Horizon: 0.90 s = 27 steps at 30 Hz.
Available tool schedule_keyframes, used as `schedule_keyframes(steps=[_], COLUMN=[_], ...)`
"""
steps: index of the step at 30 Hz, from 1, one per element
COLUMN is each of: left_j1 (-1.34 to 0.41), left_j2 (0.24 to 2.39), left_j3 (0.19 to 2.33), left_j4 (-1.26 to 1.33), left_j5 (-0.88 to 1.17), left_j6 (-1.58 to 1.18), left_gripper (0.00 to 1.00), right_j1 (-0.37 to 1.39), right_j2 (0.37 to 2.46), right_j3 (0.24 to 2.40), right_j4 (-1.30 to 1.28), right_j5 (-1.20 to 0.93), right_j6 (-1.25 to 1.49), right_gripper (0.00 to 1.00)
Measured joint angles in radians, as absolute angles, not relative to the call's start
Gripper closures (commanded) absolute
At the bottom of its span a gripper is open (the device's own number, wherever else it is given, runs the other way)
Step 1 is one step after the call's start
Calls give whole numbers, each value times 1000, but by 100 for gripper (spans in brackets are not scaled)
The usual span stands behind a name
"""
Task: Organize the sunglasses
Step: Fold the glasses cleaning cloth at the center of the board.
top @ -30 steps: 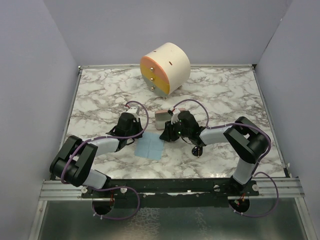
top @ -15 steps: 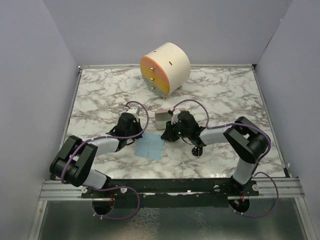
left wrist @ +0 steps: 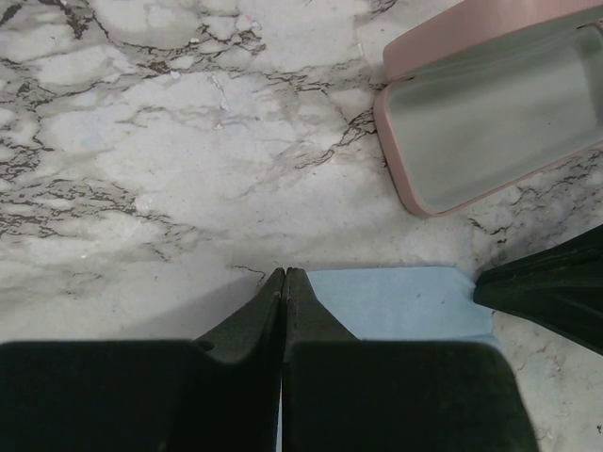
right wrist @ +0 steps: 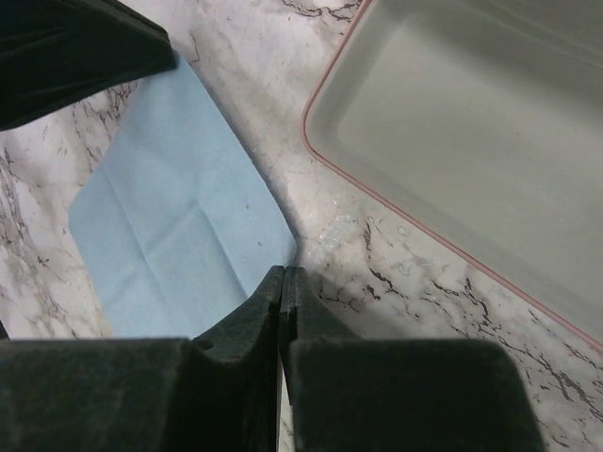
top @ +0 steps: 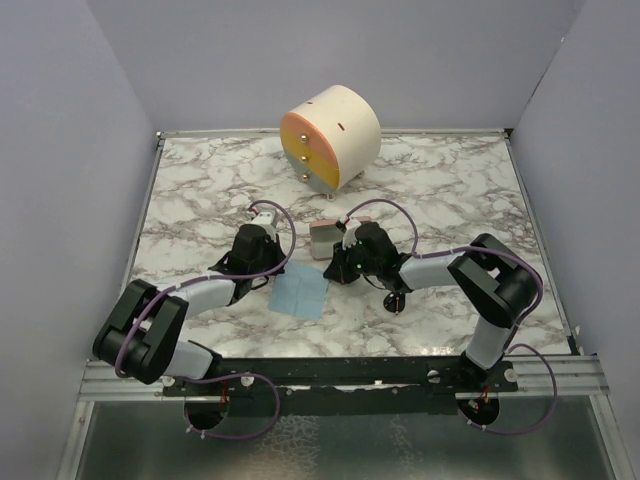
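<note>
A light blue cloth [top: 300, 293] lies flat on the marble table, just in front of the open pink case [top: 325, 238]. My left gripper [top: 283, 272] is down at the cloth's far left corner. In the left wrist view its jaws [left wrist: 284, 271] are shut on the cloth's [left wrist: 396, 301] edge. My right gripper [top: 328, 272] is at the far right corner, beside the case [right wrist: 471, 122]. Its jaws [right wrist: 283, 270] are shut on the corner of the cloth [right wrist: 170, 226]. A small dark thing [top: 397, 301] pokes out under my right forearm and looks like the sunglasses, mostly hidden.
A round cream drawer unit with an orange front [top: 330, 135] stands at the back of the table. Grey walls close in the left, right and far sides. The case's pale inside [left wrist: 490, 122] holds nothing.
Both grippers have closed their jaws at the cloth's far corners. The arms have barely shifted. The cloth and the case lie where they were.
</note>
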<state>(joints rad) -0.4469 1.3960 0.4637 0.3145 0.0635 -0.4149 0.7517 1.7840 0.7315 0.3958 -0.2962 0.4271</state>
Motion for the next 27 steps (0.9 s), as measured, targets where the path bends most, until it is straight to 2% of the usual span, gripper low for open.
schedule_keyframes(steps=[12, 20, 27], left_j1=[-467, -493, -539], left_j2=[1322, 1286, 1159], left_j3=[453, 448, 433], left_j4=[301, 273, 236], left_j5=[54, 51, 27], left_j6=[-430, -445, -480], left_gripper=[100, 100, 100], right_j1=[756, 760, 760], right_j2=[1745, 1631, 1484], right_j3=[731, 698, 659], right_j4=[350, 340, 285], right_j5=[-294, -278, -267], right_j6=[402, 385, 359], right_gripper=[99, 99, 99])
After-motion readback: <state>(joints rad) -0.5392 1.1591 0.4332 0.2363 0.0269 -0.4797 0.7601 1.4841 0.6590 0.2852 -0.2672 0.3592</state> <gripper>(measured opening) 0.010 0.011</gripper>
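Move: Both hands already pinch the glasses cleaning cloth, the left at its far left corner and the right at its far right one. The cloth's near edge lies about 11 cm back and 3 cm right of the left hand, and some 10 cm back and 6 cm left of the right hand. The open glasses case stands roughly 8 cm ahead and 2 cm right of the right hand; the sunglasses are about 15 cm right and 3 cm back. Up, mostly: both hands raise the cloth's far corners away from the table, the left going first by about 2 cm and pausing, then both climbing faster, 5 cm in all on the left and nearly 7 cm on the right. They also ease about 2 cm back and right, away from the glasses case; the right fingertips tilt up slightly, and both grippers stay shut on the cloth. ##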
